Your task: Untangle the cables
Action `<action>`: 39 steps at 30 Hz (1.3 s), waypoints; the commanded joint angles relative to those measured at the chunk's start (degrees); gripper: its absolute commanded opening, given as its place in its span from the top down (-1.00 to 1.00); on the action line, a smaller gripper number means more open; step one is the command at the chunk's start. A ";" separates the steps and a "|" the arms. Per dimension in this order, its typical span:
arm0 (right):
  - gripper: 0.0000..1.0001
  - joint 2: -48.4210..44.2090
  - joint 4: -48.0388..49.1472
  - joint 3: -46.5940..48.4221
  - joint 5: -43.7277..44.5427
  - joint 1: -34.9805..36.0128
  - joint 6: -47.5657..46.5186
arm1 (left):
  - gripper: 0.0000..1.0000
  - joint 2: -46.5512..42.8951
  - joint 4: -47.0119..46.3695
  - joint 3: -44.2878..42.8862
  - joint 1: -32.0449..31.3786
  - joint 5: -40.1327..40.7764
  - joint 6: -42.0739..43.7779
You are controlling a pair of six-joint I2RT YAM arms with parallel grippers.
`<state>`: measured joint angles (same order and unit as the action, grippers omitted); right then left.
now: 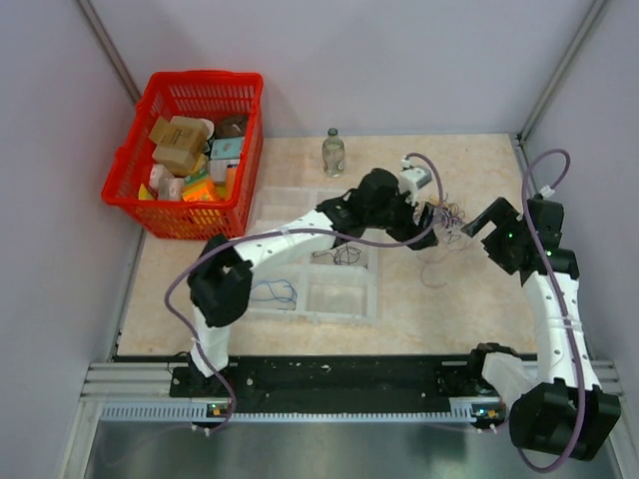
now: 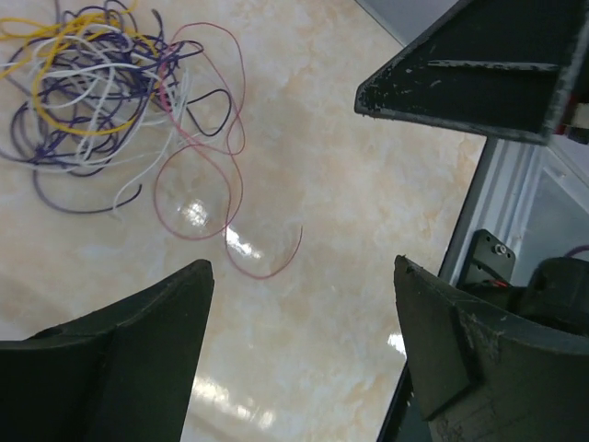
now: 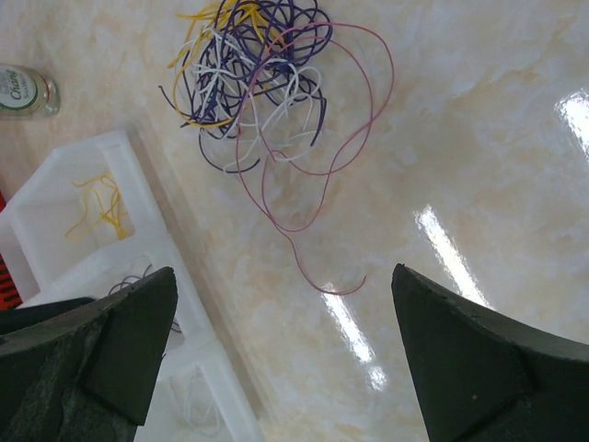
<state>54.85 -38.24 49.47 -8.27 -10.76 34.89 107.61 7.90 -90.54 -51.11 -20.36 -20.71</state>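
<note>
The cables (image 1: pixel 451 212) lie as a small tangled bunch on the beige table between my two grippers. In the left wrist view the bunch (image 2: pixel 92 83) is purple, white and yellow, and a long pink strand (image 2: pixel 198 184) trails out of it toward my left gripper (image 2: pixel 304 267). That gripper hangs open above bare table, just short of the strand's end. The right wrist view has the bunch (image 3: pixel 253 83) at the top, with the pink loop reaching down toward my right gripper (image 3: pixel 283 272). Its jaws are wide apart and hold nothing.
A white compartment tray (image 1: pixel 374 299) left of the bunch holds loose strands, yellow ones (image 3: pixel 97 207) in one cell. A small glass bottle (image 1: pixel 332 152) stands behind it. A red basket (image 1: pixel 190 150) of boxes sits at the back left. The right gripper's finger (image 2: pixel 469 83) hangs in the left wrist view.
</note>
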 commanded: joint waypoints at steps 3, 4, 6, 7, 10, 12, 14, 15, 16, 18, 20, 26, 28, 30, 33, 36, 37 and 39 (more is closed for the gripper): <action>-0.98 -6.24 1.07 1.32 -1.31 -4.08 3.43 | -0.57 14.09 1.93 -14.91 -3.91 5.33 2.79; -0.98 -7.29 0.63 2.11 -1.66 -4.70 3.16 | -0.52 16.12 3.25 -17.28 -3.82 6.03 1.47; -0.98 -9.31 -0.25 4.04 -1.75 -4.97 2.11 | -0.47 20.34 6.23 -22.11 -3.82 8.75 -1.95; -0.98 -10.89 -0.34 4.75 -1.75 -5.05 1.67 | -0.45 22.10 6.86 -23.96 -3.73 8.76 -3.53; -0.98 -15.37 -0.43 6.42 -0.70 -5.06 0.35 | -0.42 25.18 4.49 -24.59 -3.73 7.96 -6.44; -0.98 -17.49 -0.78 7.56 0.10 -5.06 -0.17 | -0.36 26.59 4.23 -24.59 -3.64 9.01 -7.32; -0.98 -18.20 -1.05 8.36 -0.16 -4.97 -0.53 | -0.34 27.30 3.88 -24.24 -3.64 9.81 -7.77; -0.98 -18.03 -1.14 8.53 -0.95 -5.05 -0.62 | -0.33 27.56 3.62 -24.07 -3.64 10.16 -7.85; -0.98 -17.76 -1.05 8.45 -2.26 -5.06 -0.70 | -0.33 27.91 3.26 -24.07 -3.64 10.60 -8.03; -0.97 -16.62 -0.61 7.31 -6.38 -5.06 -0.88 | -0.32 29.31 2.47 -24.76 -3.56 10.08 -9.52; -0.96 -16.00 0.00 5.99 -11.22 -5.05 -1.49 | -0.29 30.98 2.03 -26.69 -3.38 8.41 -10.92; -0.97 -16.00 1.32 3.35 -16.06 -4.97 -2.64 | -0.03 33.63 -0.95 -28.72 -3.12 5.25 -14.00; -0.98 -14.95 1.32 3.18 -17.12 -4.88 -2.55 | 0.20 33.98 -1.31 -29.07 -3.12 4.98 -14.45; -0.98 -14.68 1.32 2.56 -17.65 -4.97 -1.85 | 0.48 34.07 -0.70 -29.51 -3.12 5.07 -14.01; -0.98 -14.95 2.29 0.89 -18.53 -4.88 -0.45 | 0.93 32.41 1.23 -29.34 -3.12 6.20 -12.08; -0.98 -14.86 2.73 -0.34 -17.57 -4.97 0.52 | 1.00 27.50 1.59 -25.58 -3.12 8.48 -10.23; -0.98 -14.86 2.73 -0.52 -16.61 -4.97 0.61 | 1.00 25.91 0.81 -23.30 -3.12 9.02 -10.23; -0.98 -14.60 2.56 -0.87 -14.24 -4.97 0.53 | 1.00 21.96 -1.39 -19.69 -3.12 8.76 -10.23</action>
<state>40.29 -37.91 49.08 -24.99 -15.18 34.70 139.87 10.24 -114.96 -54.52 -12.95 -32.53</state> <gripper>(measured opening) 0.987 0.012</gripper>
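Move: The left hand hangs open over the table with the pink cable's strand about 4 cm ahead, 9 cm to its right and 15 cm below. The tangle it comes out of is centred some 12 cm ahead and 10 cm to the right, and the white tray's middle lies roughly 25 cm to the left and 3 cm ahead, both about 15 cm lower. From the right hand that pink strand is about 5 cm ahead, 6 cm left and 11 cm down. The left hand drops about 15 cm towards the pink strand, swinging some 9 cm right early on and then easing 4 cm forward as its fingers tip further down, and near table height its part-open fingers shut fully and pinch the strand just on the base side of the tangle. The open right hand draws clear meanwhile, rising about 12 cm and slightly back, then sinks some 5 cm again while drifting about 4 cm left, touching nothing. ##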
